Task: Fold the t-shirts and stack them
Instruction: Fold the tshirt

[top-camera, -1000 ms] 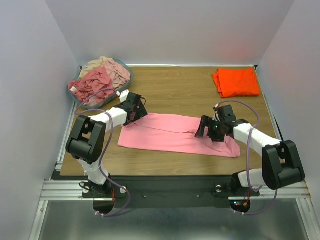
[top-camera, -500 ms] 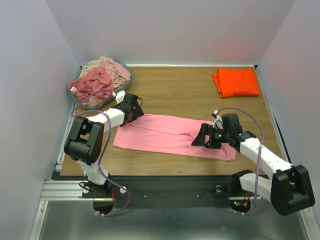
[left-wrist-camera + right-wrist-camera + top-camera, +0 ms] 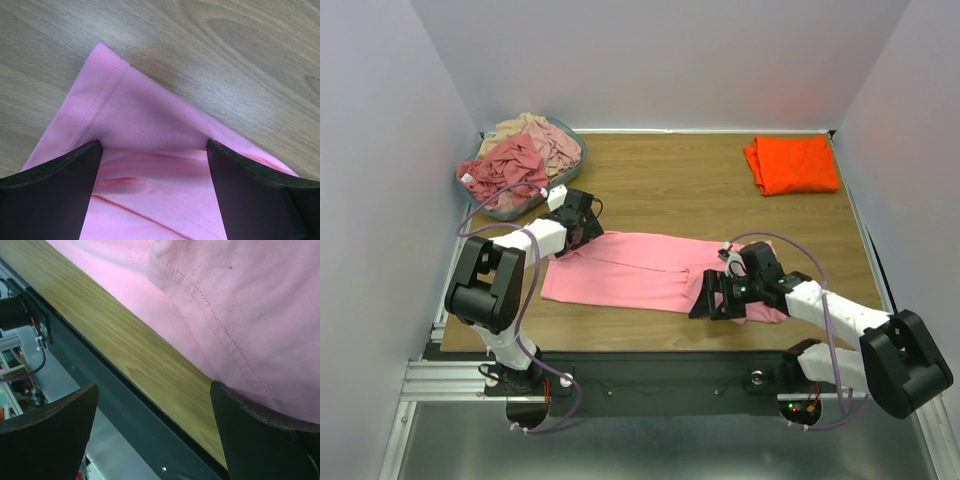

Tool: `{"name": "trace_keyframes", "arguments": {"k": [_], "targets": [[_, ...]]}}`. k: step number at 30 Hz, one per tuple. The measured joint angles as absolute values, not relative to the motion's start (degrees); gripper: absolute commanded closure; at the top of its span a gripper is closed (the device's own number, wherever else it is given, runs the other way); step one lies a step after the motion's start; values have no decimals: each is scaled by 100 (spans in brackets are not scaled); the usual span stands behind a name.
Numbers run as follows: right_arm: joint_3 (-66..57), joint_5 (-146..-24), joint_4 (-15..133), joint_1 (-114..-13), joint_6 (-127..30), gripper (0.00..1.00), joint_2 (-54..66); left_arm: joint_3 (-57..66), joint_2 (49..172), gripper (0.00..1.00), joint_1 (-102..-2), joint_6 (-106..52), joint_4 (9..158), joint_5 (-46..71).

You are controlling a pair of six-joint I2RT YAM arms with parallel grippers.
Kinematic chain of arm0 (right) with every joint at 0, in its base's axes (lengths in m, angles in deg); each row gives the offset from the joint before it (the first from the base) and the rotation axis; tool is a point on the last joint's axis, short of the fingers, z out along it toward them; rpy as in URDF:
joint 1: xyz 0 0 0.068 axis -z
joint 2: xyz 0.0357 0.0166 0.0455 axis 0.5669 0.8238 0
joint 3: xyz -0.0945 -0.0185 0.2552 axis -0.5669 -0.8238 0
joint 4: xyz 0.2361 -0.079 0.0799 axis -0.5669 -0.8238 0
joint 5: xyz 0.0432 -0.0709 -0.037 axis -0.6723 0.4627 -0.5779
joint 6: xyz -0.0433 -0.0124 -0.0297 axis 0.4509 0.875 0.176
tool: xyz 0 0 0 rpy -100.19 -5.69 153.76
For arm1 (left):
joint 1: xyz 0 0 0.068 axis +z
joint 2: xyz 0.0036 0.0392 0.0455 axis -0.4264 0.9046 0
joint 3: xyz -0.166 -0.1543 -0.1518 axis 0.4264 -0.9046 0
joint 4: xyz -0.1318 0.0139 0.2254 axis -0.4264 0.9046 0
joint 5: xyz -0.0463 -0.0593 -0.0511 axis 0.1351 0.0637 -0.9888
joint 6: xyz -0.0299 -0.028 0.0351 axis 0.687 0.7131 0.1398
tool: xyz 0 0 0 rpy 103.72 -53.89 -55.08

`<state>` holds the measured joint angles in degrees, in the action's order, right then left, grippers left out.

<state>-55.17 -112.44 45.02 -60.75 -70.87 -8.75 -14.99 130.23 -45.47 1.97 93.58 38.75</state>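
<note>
A light pink t-shirt lies folded into a long band across the table's middle. Its left corner shows in the left wrist view. My left gripper hovers open over that left end, with pink cloth between its fingers but not pinched. My right gripper is open and low at the shirt's right end by the near table edge. The hem rests against its right finger. A bright orange t-shirt lies folded at the far right.
A grey-blue basket at the far left holds crumpled dusty rose and beige shirts. The dark rail of the table's near edge runs just under my right gripper. Grey walls close in the table on three sides.
The pink shirt has slid left and toward the near edge. My right gripper swung left and nearer to the table's front edge. My left gripper shifted slightly left and toward the near edge.
</note>
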Motion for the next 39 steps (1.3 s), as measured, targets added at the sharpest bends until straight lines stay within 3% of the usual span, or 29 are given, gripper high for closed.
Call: {"name": "trace_keyframes", "arguments": {"k": [10, 22, 29, 39], "targets": [[-5436, -10691, 4433, -6237, -7384, 0, -1688, -1497, 12945, 2, -4538, 197, 9600, 3871], [-4733, -8081, 3504, -6235, -8322, 0, -1679, -953, 12265, 2, -4625, 194, 10024, 3984], [-4733, -6879, 3324, -5977, -8551, 0, -781, -1329, 12599, 2, -4822, 144, 9559, 3593], [-2783, -6341, 3847, -5846, -7872, 0, 1737, -2726, 12018, 2, -5362, 459, 8693, 3563]]}}
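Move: The left hand's open fingers are down at the far edge of the pink t-shirt's left end, whose middle is about 8 cm back and 2 cm to its left. The clothes basket stands some 18 cm ahead and 17 cm left of this hand. From the right hand, low over the near edge, the shirt's bunched right end is centred roughly 5 cm ahead, 10 cm right and 3 cm below; the orange shirt lies about 36 cm ahead and 24 cm right. Both open hands end with fingertips pressed into the cloth. The right lifts about 5 cm, swings forward and right while turning some 35 degrees clockwise, comes down on the bunched right end and pushes it forward about 9 cm. The left hops up roughly 7 cm, sets down again slightly back and to the right, then drags its end back and right a few centimetres. ##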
